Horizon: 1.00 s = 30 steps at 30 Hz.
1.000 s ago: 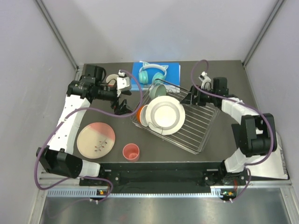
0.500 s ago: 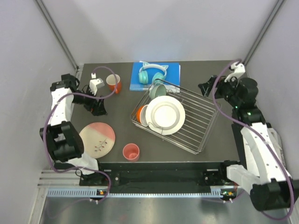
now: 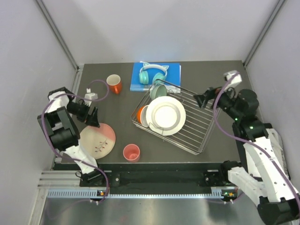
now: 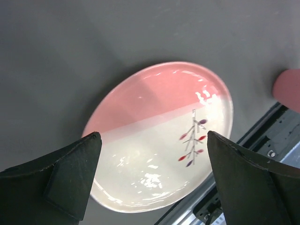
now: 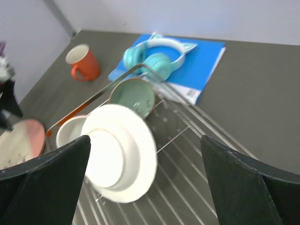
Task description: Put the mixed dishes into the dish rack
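The large pink-and-cream plate [image 3: 97,140] lies flat at the front left; it fills the left wrist view [image 4: 154,103]. My left gripper [image 3: 92,120] hovers open over its back edge, and in the wrist view [image 4: 153,138] its jaws stand wide apart and empty. The dish rack [image 3: 197,123] holds white plates [image 3: 165,116] on edge, the mint green bowl [image 3: 158,91] and an orange-sided dish [image 3: 139,114]. The orange cup [image 3: 114,83] stands at the back left. The coral pink cup [image 3: 131,153] stands at the front. My right gripper [image 3: 200,100] is open and empty above the rack's back right.
Teal cat-ear headphones [image 3: 153,74] lie on a blue book [image 3: 173,70] behind the rack. The right wrist view shows the white plates [image 5: 119,159], the bowl [image 5: 133,96], the orange cup [image 5: 82,62] and bare rack wires [image 5: 201,187]. Grey walls close both sides.
My left gripper has moved from beside the orange cup forward to over the pink-and-cream plate. My right arm has pulled back from the rack and now points at it from the right.
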Tool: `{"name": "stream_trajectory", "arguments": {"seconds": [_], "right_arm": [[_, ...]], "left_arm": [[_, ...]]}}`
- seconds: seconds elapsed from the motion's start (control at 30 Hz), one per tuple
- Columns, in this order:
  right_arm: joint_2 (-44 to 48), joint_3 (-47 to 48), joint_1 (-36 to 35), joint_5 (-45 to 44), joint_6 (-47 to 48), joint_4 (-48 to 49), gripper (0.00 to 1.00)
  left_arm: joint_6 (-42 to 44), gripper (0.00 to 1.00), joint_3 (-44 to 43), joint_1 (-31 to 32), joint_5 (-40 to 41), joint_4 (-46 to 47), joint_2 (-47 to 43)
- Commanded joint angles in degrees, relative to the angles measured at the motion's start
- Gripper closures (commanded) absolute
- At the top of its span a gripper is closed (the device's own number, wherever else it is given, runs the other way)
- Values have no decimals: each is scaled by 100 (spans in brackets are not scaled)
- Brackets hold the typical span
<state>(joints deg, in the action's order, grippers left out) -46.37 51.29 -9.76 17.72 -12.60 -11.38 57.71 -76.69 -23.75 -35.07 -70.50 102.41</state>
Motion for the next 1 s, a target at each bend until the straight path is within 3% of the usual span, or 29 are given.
{"name": "stream_trajectory", "arguments": {"seconds": [0.0, 0.03, 0.13, 0.23, 0.33, 0.43, 0.63, 0.73, 0.87, 0.97], "right_arm": [[-686, 809, -1428, -921, 362, -636, 0], [-889, 952, -2163, -1224, 407, -733, 0], [-2013, 1681, -3238, -1736, 495, -998, 1], [-3043, 2376, -3699, -1290, 443, -911, 0], [-3737, 2780, -3892, -736, 57, -454, 0], [-4607, 3605, -4102, -295, 213, -803, 0], [-7138, 6672, -4981, -1910, 1215, -3139, 0], [-7492, 6895, -4966, -1485, 745, -2767, 0], [-7579, 6280, -4614, 247, -189, -1843, 0], [-8254, 7345, -4807, -223, 335, -2891, 0]], "left_arm": [[-23, 1, -233, -367, 114, 106, 25], [-41, 1, -189, -411, 123, 115, -62], [-94, 1, -5, -569, 149, 107, -317], [-120, 1, 66, -815, 176, -7, -581], [117, 1, 136, -1236, 290, -218, -731], [380, 1, 347, -1737, 483, -298, -758], [741, 1, 654, -2441, 554, -438, -714], [855, 1, 909, -2503, 606, -403, -836], [926, 1, 1444, -2591, 729, -79, -1021], [865, 1, 1717, -2635, 773, 106, -1030]]}}
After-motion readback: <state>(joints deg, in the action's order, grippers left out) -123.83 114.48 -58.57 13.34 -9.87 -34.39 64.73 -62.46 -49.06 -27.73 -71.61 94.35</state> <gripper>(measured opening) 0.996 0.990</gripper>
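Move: Behind the left hand, about 12 cm back, 1 cm right and 8 cm below, lies the middle of the pink plate; from the right hand it is some 54 cm left, 13 cm back and 31 cm below. From the left hand the pink cup stands about 20 cm right and 17 cm back, the orange mug 11 cm right and 21 cm ahead. The white plate in the rack is roughly 15 cm left of the right hand, level with it, 23 cm lower. Sweeping left nearly 40 cm over the rack and its white plate, the open right hand sinks about 16 cm, swings counter-clockwise and tips down, towards the pink plate. The left hand, also open, first goes left, then swings back some 11 cm around to the plate's left rim, turning about 20 degrees counter-clockwise and dipping slightly at the end. ##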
